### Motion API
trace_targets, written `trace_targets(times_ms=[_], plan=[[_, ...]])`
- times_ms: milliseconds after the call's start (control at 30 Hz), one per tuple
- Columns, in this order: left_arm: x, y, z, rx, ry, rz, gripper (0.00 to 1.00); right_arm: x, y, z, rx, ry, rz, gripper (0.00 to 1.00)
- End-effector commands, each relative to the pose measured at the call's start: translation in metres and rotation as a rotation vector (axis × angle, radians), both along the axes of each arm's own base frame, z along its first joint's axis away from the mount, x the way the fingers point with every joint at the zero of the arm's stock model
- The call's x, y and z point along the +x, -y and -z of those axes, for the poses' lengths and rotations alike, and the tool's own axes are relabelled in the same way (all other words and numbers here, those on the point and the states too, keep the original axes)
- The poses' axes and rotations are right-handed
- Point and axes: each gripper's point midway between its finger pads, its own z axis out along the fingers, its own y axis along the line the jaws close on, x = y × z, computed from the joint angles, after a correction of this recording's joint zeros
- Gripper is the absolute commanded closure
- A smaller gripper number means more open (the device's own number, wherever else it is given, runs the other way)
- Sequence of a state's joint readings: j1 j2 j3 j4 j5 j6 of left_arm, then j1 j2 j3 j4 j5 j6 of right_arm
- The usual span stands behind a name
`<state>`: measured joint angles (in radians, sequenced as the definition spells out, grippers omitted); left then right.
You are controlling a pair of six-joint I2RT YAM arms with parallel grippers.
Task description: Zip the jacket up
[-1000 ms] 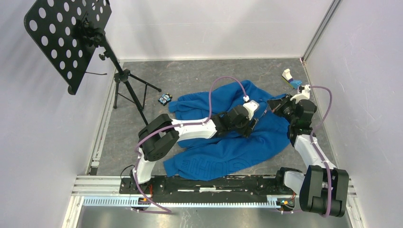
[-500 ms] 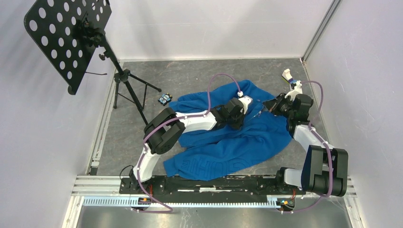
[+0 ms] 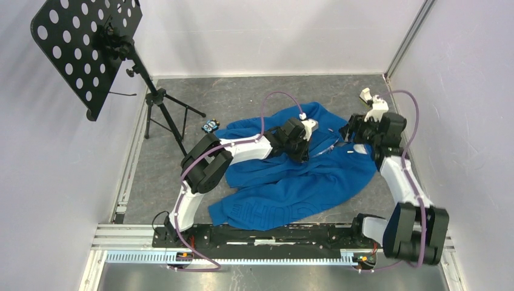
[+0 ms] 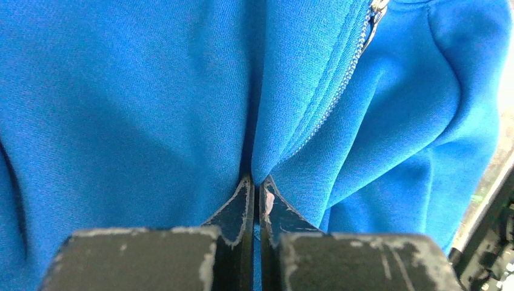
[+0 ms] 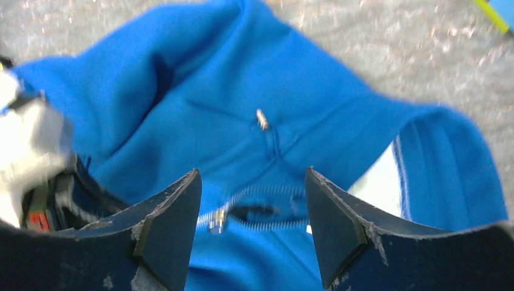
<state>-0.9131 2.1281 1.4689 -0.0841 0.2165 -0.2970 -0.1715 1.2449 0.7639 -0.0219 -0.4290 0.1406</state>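
The bright blue jacket (image 3: 285, 182) lies crumpled on the grey floor, its pale zipper (image 3: 327, 145) running toward the collar. My left gripper (image 3: 302, 150) is shut on a fold of jacket fabric (image 4: 257, 176) just beside the zipper teeth (image 4: 339, 91). My right gripper (image 3: 350, 132) is open and empty, hovering over the collar end. In the right wrist view its jaws (image 5: 251, 179) frame the zipper slider (image 5: 217, 221) and the parted teeth (image 5: 273, 225). A drawstring tip (image 5: 262, 119) and the white lining patch (image 5: 379, 185) show there too.
A black music stand (image 3: 85, 48) on a tripod (image 3: 166, 118) stands at the back left. A small blue gadget (image 3: 210, 126) lies next to the jacket. A white and blue object (image 3: 367, 97) sits at the back right corner. Walls close in on all sides.
My left gripper has drawn the pinched fabric back and to the left. My right gripper has moved farther back toward the collar.
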Motion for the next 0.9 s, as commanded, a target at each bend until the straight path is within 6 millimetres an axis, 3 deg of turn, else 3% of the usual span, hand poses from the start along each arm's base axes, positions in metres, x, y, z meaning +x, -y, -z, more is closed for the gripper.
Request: trace_targets(times_ms=[0,200,333,433,533,733,867], plan=[[0.009,0.003,-0.026,-0.072,-0.082,-0.018,0.98,-0.029,-0.003,0.004,-0.041,0.068,-0.018,0.30],[0.013,0.006,-0.026,-0.103,-0.133,-0.014,0.98,-0.047,-0.032,0.026,0.105,0.092,-0.106,0.33],[0.014,0.004,-0.027,-0.098,-0.135,-0.019,0.98,-0.044,-0.039,0.028,0.199,0.081,-0.133,0.49],[0.016,0.002,-0.030,-0.105,-0.134,-0.017,0.98,-0.040,-0.037,0.029,0.245,0.090,-0.118,0.53],[0.013,0.003,-0.034,-0.114,-0.142,-0.010,0.98,-0.035,-0.029,0.038,0.310,0.062,-0.060,0.73],[0.010,0.001,-0.033,-0.120,-0.146,-0.007,0.98,-0.025,-0.017,0.064,0.353,0.009,0.021,0.92],[0.009,0.002,-0.030,-0.122,-0.150,0.000,0.98,-0.025,-0.012,0.069,0.292,-0.010,0.026,0.87]])
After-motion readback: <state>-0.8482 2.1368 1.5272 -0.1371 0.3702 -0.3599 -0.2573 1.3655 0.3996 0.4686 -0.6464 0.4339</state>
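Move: The zip slider with its pull tab lies some 9 cm below my open right hand, about 3 cm to its left and 2 cm back. The near cord toggle sits roughly 5 cm farther out than the slider and a little left of it; the white lining patch is about 9 cm to the right of my right hand and 2 cm back. From my left hand, already pinching the closed jacket front, the slider is about 6 cm ahead and 12 cm to the right. I bring my right hand down about 8 cm to the slider, first swinging back 5 to 6 cm and a little left, then easing some 2 cm forward as I sink further. On the way I roll it about 20 degrees, left side up, and nearly shut the fingers beside the pull tab; a grip can't be seen. My left hand keeps its pinch on the fabric and lifts it about 2 cm. ##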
